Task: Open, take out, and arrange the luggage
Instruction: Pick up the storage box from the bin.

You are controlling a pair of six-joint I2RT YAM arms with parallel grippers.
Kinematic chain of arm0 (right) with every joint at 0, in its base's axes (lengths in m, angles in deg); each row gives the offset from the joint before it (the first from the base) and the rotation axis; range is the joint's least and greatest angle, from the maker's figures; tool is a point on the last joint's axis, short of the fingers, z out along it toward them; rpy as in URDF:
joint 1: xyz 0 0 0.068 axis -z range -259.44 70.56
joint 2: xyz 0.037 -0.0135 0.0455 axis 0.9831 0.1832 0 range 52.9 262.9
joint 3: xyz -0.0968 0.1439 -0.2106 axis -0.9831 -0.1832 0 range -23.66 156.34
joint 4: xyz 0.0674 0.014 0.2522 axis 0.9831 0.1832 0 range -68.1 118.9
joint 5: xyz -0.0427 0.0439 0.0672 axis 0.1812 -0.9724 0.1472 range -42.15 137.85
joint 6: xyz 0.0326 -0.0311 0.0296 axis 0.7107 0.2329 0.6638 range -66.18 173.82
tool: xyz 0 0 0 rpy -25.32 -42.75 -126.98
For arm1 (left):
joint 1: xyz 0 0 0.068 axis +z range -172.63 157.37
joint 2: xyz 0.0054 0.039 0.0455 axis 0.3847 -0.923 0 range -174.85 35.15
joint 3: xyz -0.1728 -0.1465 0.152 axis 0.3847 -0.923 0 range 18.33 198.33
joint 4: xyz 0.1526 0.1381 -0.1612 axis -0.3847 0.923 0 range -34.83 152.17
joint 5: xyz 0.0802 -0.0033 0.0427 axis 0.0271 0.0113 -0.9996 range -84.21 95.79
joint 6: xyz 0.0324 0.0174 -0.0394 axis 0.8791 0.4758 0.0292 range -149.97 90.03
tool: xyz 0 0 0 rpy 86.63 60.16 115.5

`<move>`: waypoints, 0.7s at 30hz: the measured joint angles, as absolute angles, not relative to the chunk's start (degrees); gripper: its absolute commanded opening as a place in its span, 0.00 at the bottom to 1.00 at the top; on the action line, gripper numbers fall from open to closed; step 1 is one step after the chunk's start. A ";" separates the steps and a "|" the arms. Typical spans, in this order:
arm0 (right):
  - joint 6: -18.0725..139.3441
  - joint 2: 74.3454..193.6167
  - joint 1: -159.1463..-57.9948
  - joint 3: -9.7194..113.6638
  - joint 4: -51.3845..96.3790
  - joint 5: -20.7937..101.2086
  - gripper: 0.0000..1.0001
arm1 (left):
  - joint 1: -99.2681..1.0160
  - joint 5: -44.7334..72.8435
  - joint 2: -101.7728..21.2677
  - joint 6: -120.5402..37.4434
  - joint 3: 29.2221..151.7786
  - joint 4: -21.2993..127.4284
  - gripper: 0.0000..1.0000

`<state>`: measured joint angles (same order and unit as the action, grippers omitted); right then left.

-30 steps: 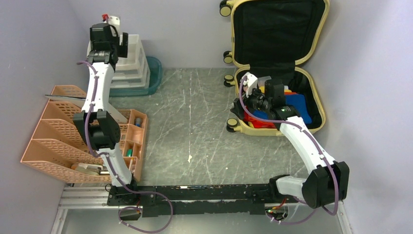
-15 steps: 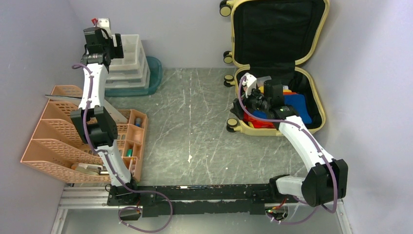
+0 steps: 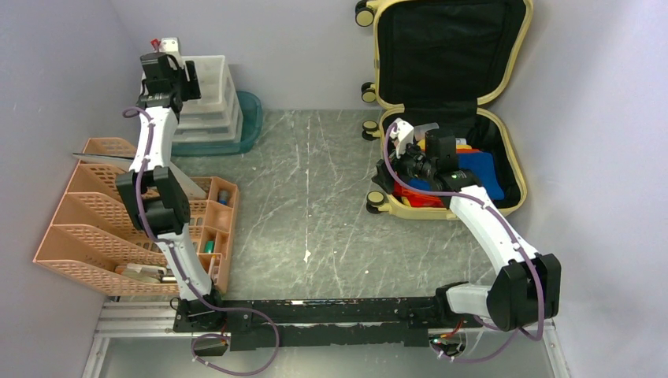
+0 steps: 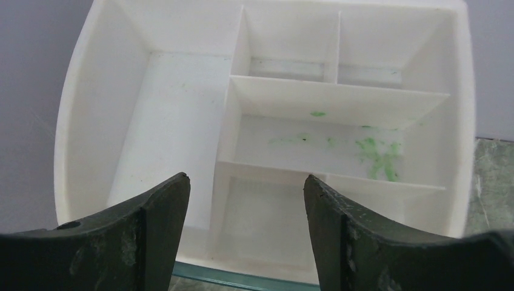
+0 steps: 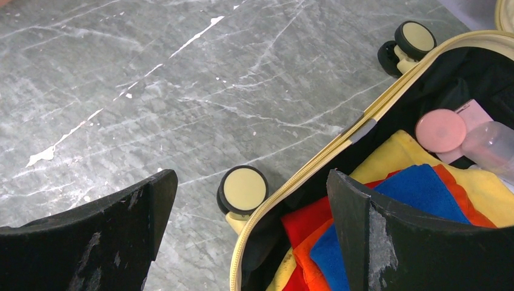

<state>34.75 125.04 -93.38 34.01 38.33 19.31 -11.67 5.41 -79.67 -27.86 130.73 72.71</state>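
The luggage [image 3: 450, 47] lies open at the back right, a pale yellow hard shell with its black-lined lid upright against the wall. Its base holds folded blue cloth [image 5: 418, 194], red cloth [image 5: 306, 221] and yellow cloth, plus a pink round lid [image 5: 440, 130] and a clear bottle [image 5: 494, 145]. My right gripper [image 5: 250, 177] hangs open over the near-left corner, straddling the zip rim [image 5: 315, 167] and a wheel [image 5: 244, 189]. My left gripper [image 4: 245, 179] is open and empty above the white drawer unit [image 4: 182, 121].
A teal tray [image 3: 248, 118] sits under the drawer unit [image 3: 209, 102] at the back left. An orange file rack [image 3: 87, 228] and an orange compartment box [image 3: 217, 220] line the left side. The grey marble table [image 3: 315, 197] lies between the arms.
My left arm swung a little left and back again above the drawer unit. The right arm has barely moved.
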 measured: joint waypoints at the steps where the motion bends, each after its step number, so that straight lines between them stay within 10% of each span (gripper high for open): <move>1: 34.73 125.06 -93.38 33.99 38.31 19.34 1.00 | -11.67 5.19 -79.96 -27.86 130.73 72.34 0.71; 21: 34.42 125.78 -93.38 33.96 38.31 20.43 1.00 | -11.56 1.63 -83.87 -27.62 130.40 70.04 0.36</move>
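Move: The storage box stands in the teal bin under the left gripper: its middle is about 4 cm ahead, 2 cm right and some 16 cm below, while its open top tray is only a few centimetres down. The teal bin reaches a little farther right, its middle about 4 cm ahead and 4 cm right. The orange crate sits roughly 30 cm back and 17 cm left. From the right gripper, the storage box is about 58 cm left and 22 cm ahead. Lower the left gripper about 3.5 cm into the storage box's open top tray, easing 1 to 2 cm left and slightly forward, so the fingers straddle the long divider right of the big left-hand compartment. Narrow the fingers from three-quarters open to under half as they go down, keeping the wrist nearly steady. ##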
